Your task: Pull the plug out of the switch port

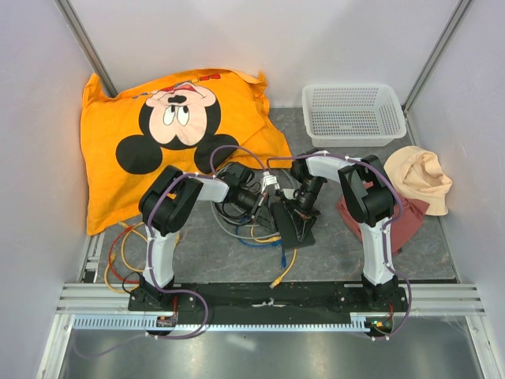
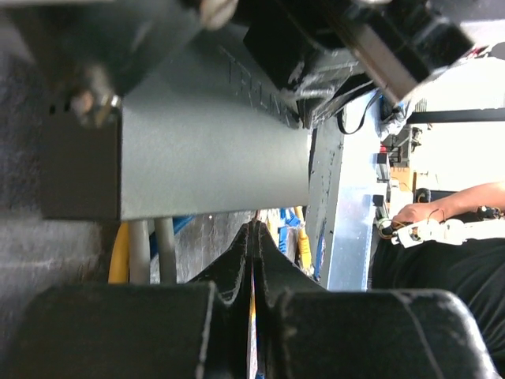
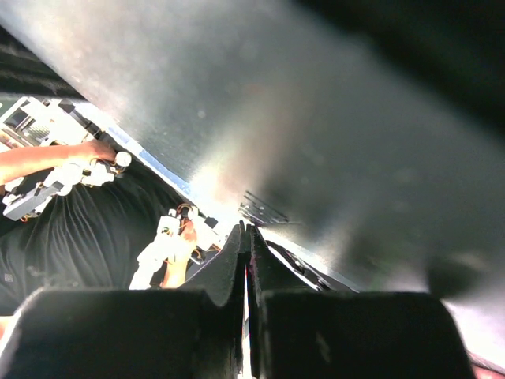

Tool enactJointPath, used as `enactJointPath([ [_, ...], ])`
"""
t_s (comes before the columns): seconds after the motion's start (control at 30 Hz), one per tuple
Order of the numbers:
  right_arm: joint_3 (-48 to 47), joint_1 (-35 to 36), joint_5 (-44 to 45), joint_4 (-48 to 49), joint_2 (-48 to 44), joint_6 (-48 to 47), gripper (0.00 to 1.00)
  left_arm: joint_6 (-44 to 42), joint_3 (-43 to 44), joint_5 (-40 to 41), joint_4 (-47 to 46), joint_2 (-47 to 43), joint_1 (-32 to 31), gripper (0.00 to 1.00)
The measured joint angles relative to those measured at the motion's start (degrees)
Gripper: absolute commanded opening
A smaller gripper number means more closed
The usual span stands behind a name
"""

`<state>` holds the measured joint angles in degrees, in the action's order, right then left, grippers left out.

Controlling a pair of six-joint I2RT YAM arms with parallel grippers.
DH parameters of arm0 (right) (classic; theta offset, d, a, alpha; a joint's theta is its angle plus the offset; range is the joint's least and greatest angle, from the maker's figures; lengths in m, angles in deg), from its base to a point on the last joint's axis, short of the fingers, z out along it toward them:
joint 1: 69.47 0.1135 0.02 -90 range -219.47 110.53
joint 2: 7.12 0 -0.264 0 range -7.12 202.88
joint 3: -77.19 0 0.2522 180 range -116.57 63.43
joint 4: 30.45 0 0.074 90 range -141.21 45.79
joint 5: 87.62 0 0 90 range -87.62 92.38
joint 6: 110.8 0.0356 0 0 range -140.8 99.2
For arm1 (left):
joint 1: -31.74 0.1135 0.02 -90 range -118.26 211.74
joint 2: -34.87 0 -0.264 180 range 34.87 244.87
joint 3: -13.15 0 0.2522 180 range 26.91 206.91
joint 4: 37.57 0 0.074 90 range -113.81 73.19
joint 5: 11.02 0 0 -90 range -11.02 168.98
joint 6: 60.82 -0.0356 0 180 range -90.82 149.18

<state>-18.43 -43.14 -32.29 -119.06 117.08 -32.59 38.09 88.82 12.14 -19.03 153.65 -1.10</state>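
Note:
The switch is a flat black box lying on the table between my two arms. In the left wrist view it fills the upper half as a grey slab. A yellow cable and grey cables run up under its lower edge. The plug itself is hidden behind that edge. My left gripper is shut just below the switch, to the right of those cables, and no object shows between its fingers. My right gripper is shut too, close against the switch's broad face.
A tangle of yellow, blue and grey cables lies under the switch, with a loose yellow end near the front. An orange Mickey Mouse cloth lies back left and a white mesh basket back right. A beige cap and a maroon cloth lie at the right.

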Motion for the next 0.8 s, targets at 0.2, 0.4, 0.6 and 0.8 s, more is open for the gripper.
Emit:
enactJointPath([
  [0.2, -0.02, 0.00, 0.04, -0.04, 0.02, -0.02, 0.00, -1.95, -0.04, 0.79, 3.48, 0.00, 1.01, 0.39],
  [0.4, -0.04, 0.00, 0.02, -0.04, 0.04, -0.04, 0.00, -1.77, 0.02, -0.74, 4.52, 0.09, 1.14, 0.41],
  [0.6, -0.31, 0.00, 0.02, -0.24, 0.28, -0.02, 0.00, 2.43, 0.52, -3.69, 2.71, 1.77, 1.33, 0.40],
  [0.8, -0.76, -0.48, 0.00, -0.24, 0.42, 0.13, 0.00, 7.89, 0.57, -4.17, -0.39, 2.58, 1.33, 0.40],
])
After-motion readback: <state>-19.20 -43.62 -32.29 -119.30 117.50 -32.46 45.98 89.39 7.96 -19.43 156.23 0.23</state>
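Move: The next plugs, the grey and yellow ones at the back part of the switch's port edge, lie about 2 cm right, 2 cm back and 1 cm below the shut left fingertips. The switch's middle is some 5 cm right and 1 cm ahead, and a loose yellow cable end lies about 14 cm back, 1 cm right and 3 cm lower. From the right hand, the plugs are about 6 cm left, 1 cm ahead and 1 cm below. The left hand, its fingers nearly shut and pointing right, draws about 1 cm left, away from the switch's port edge, dipping slightly, while the fingers spread to a bit under half open. It then eases back right towards the plugs by a little under 1 cm, rising as much and rolling some 10 degrees so its forward side dips, the spread fingers ending either side of the cables, while the right hand stays put with shut fingertips resting on the switch's top. ##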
